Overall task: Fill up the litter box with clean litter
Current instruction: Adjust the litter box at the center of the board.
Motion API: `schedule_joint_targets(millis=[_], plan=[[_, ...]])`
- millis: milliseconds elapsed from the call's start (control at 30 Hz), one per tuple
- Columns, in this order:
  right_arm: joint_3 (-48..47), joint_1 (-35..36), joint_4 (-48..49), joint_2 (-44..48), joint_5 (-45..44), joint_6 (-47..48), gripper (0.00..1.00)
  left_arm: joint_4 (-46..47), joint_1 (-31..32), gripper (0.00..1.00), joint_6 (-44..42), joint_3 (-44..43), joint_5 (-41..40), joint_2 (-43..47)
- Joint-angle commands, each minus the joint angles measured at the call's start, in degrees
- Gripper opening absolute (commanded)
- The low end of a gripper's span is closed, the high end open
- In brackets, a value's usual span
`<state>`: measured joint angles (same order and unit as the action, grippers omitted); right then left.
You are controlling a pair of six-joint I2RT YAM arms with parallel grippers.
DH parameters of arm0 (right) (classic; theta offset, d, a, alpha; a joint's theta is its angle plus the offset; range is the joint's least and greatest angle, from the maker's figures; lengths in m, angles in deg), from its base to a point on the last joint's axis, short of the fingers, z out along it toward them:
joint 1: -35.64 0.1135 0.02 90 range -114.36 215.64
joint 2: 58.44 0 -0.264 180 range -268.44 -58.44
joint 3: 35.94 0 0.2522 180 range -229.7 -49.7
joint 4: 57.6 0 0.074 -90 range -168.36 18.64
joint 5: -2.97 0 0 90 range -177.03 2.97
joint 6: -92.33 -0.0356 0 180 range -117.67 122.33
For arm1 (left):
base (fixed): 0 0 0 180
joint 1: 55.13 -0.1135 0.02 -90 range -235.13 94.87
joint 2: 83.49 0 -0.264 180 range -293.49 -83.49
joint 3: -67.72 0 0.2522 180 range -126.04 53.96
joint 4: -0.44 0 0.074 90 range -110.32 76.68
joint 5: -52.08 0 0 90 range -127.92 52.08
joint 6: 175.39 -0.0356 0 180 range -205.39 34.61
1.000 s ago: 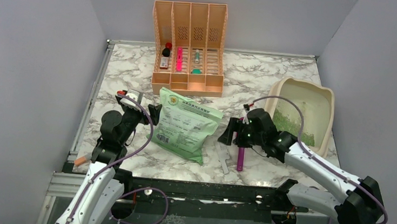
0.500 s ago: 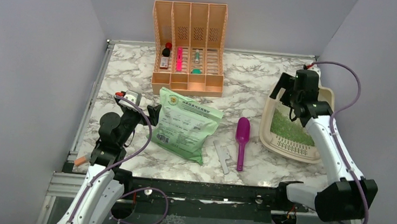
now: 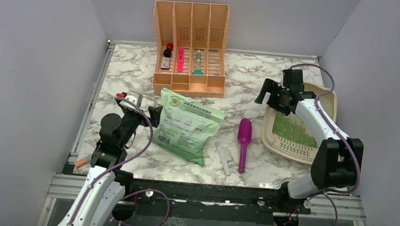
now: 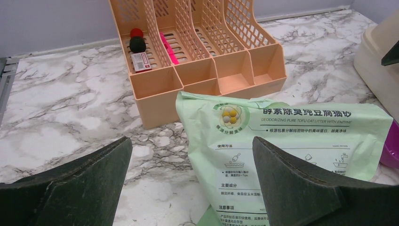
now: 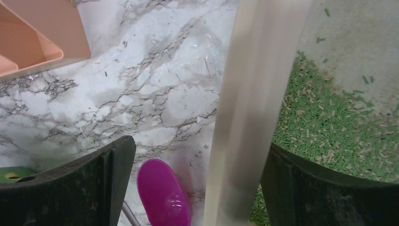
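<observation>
The beige litter box (image 3: pixel 292 149) lies flat at the table's right, slotted grille toward me. Clean litter (image 3: pixel 290 128), green granules, covers part of its floor and shows in the right wrist view as litter (image 5: pixel 329 122) against bare beige floor. My right gripper (image 3: pixel 271 100) is open and straddles the box's far left rim (image 5: pixel 254 94), one finger outside, one finger over the granules; the right gripper (image 5: pixel 200 160) holds nothing. My left gripper (image 3: pixel 153 114) stands open at the left edge of the pale green bag (image 3: pixel 188 125), and the left gripper (image 4: pixel 188 150) is empty.
A magenta scoop (image 3: pixel 244 141) lies between bag and box, a pale strip (image 3: pixel 224 158) beside it. The peach file organizer (image 3: pixel 190 46) stands at the back with small items in it. An orange object (image 3: pixel 80 161) sits at the front left edge.
My right gripper left the magenta scoop lying on the table, opened, and swung to the litter box's far left rim. The box stayed flat. The left arm stayed put.
</observation>
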<state>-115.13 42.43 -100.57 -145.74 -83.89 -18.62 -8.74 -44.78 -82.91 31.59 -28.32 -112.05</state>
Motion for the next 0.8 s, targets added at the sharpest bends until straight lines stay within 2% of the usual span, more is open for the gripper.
schedule_joint_targets(millis=[0,233,500,767], plan=[[2.48,-0.11,5.22,-0.68,5.21,-0.75,1.00,0.72,-0.07,0.99,-0.55,-1.01,0.47,0.33],[5.96,-0.11,7.94,-1.29,8.96,-0.22,1.00,0.56,-0.09,0.99,-0.98,-1.10,0.68,0.23],[8.90,-0.06,13.00,-0.37,21.88,2.46,1.00,0.42,-0.07,0.99,-1.16,-1.18,0.85,0.28],[9.91,-0.02,15.32,-0.70,29.14,3.82,0.99,0.42,-0.07,0.99,-1.25,-1.26,1.07,0.34]])
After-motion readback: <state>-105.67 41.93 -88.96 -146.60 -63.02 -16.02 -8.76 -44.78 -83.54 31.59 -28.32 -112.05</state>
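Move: The litter box's left wall already stands between the open fingers of the right gripper, the right finger inside; the box's middle lies about 10 cm to that hand's right, 6 cm back and 4 cm below. The purple scoop is roughly 8 cm left and 14 cm back, the litter bag about 29 cm left and 11 cm back, both some 10 cm lower. From the left gripper, the box is about 50 cm right, 3 cm farther out and 14 cm below. Bring the right gripper left by about 5 cm, fingers kept wide open astride the litter box's left wall; sink some 3 cm with a slight draw back at first, then go on mostly left. Turn the wrist about 15 degrees counter-clockwise and let the hand's left side rise as much, pushing the wall along with the inner finger. ##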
